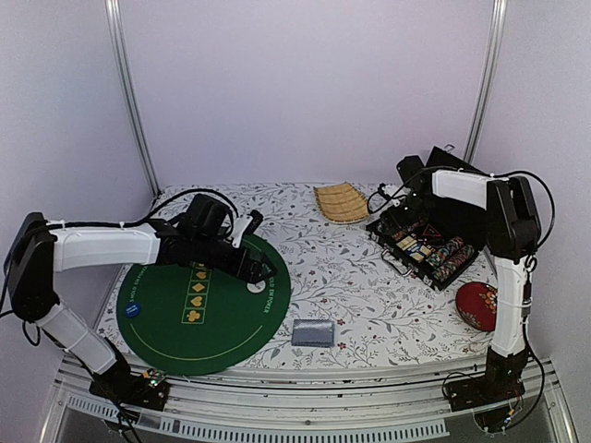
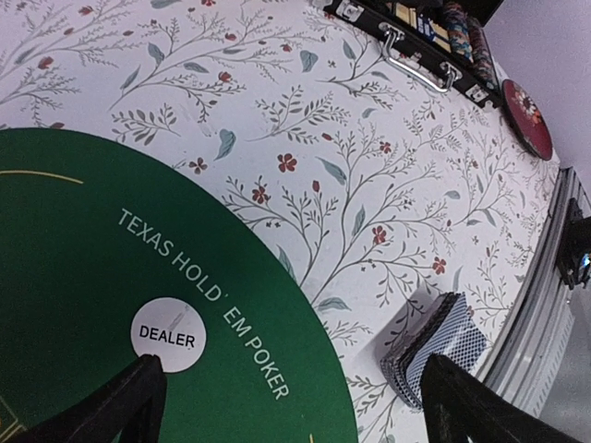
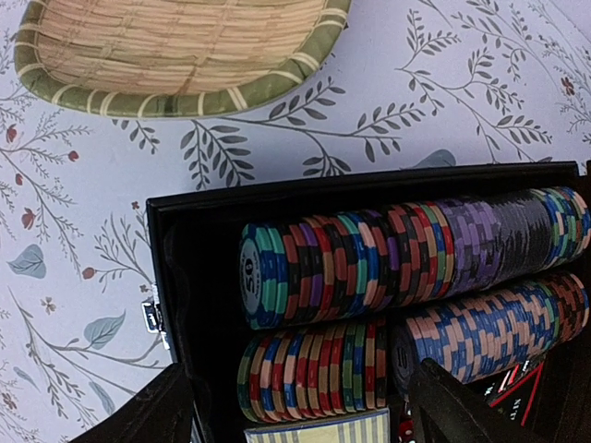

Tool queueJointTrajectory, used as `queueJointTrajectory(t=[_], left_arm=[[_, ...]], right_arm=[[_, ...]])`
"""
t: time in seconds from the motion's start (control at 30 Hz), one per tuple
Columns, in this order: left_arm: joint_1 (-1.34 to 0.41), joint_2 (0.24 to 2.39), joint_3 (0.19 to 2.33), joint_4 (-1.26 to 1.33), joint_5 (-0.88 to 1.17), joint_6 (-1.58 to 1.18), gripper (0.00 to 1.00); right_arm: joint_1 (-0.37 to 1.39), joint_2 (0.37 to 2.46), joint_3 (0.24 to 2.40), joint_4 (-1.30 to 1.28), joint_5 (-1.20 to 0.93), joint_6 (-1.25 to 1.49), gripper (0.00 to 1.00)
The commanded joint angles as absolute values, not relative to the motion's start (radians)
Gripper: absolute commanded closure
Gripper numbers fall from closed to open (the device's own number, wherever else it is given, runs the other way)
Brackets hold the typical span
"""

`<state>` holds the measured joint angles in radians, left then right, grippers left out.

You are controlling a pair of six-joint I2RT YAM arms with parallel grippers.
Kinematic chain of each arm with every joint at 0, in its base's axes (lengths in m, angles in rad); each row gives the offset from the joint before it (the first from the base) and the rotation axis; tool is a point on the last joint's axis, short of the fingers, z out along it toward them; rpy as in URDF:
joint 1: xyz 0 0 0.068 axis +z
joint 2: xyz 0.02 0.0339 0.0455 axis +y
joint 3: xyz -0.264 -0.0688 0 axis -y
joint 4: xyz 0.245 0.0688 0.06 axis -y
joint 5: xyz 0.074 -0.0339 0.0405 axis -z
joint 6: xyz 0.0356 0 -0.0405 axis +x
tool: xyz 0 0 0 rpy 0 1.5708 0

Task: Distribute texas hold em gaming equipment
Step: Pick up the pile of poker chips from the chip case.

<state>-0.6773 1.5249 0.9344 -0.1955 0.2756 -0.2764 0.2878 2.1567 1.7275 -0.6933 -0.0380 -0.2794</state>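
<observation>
On the green poker mat lies a white dealer button, with a blue token near the mat's left edge. A deck of grey-blue-backed cards rests on the floral cloth just off the mat. My left gripper hangs open above the mat's right rim, one finger beside the button, the other short of the deck. Rows of striped chips fill the open black case. My right gripper hovers open over the case's left end, holding nothing.
A ribbed woven tray sits to the left of the case on the floral cloth. A round red cushion lies at the right front. The case's metal handle faces the mat. The table's metal front rail runs along the near edge.
</observation>
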Motion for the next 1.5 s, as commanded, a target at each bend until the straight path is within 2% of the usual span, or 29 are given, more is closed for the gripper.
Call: queueJointTrajectory(t=[0.0, 0.4, 0.6, 0.83, 0.93, 1.13, 1.47], left_arm=[[-0.659, 1.545, 0.954, -0.194, 0.303, -0.252, 0.02], [-0.642, 1.545, 0.943, -0.194, 0.311, -0.254, 0.02], [-0.640, 1.543, 0.937, -0.191, 0.314, -0.256, 0.02], [-0.638, 1.550, 0.943, -0.189, 0.316, -0.255, 0.02], [-0.637, 1.545, 0.942, -0.192, 0.314, -0.253, 0.02], [-0.636, 1.536, 0.935, -0.187, 0.319, -0.251, 0.02], [-0.636, 1.448, 0.944, -0.161, 0.284, -0.182, 0.04]], right_arm=[[0.293, 2.199, 1.768, -0.728, -0.022, -0.299, 0.21], [0.294, 2.243, 1.776, -0.739, 0.043, -0.298, 0.35], [0.294, 2.255, 1.779, -0.737, 0.053, -0.305, 0.35], [0.295, 2.324, 1.794, -0.723, 0.043, -0.302, 0.45], [0.295, 2.339, 1.824, -0.736, 0.064, -0.296, 0.55], [0.295, 2.315, 1.815, -0.751, 0.028, -0.275, 0.95], [0.293, 2.090, 1.860, -0.743, -0.102, -0.172, 0.98]])
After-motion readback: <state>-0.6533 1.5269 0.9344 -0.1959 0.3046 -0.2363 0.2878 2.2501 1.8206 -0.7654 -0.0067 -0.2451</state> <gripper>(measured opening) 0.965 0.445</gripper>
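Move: The right hand is open almost over the short stack of mixed poker chips in the case, which lies about 4 cm below it, roughly 1 cm ahead and 1 cm to its right. The long pink-and-blue stack is some 5 cm ahead and 4 cm right; the long mixed row about 7 cm ahead and 1 cm right; the bamboo basket about 7 cm ahead and 12 cm left. From the left hand the short stack lies some 21 cm ahead, 34 cm right and 10 cm below. The right hand sinks about 3.5 cm into the chip case, easing some 1.5 cm to the right with a slight tilt, while its fingers close from wide to just under half open and pinch the short mixed stack by its two end faces. Keeping that grip, it then starts back up by about 1.5 cm, drifting roughly 1 cm left as the tilt mostly comes off. ##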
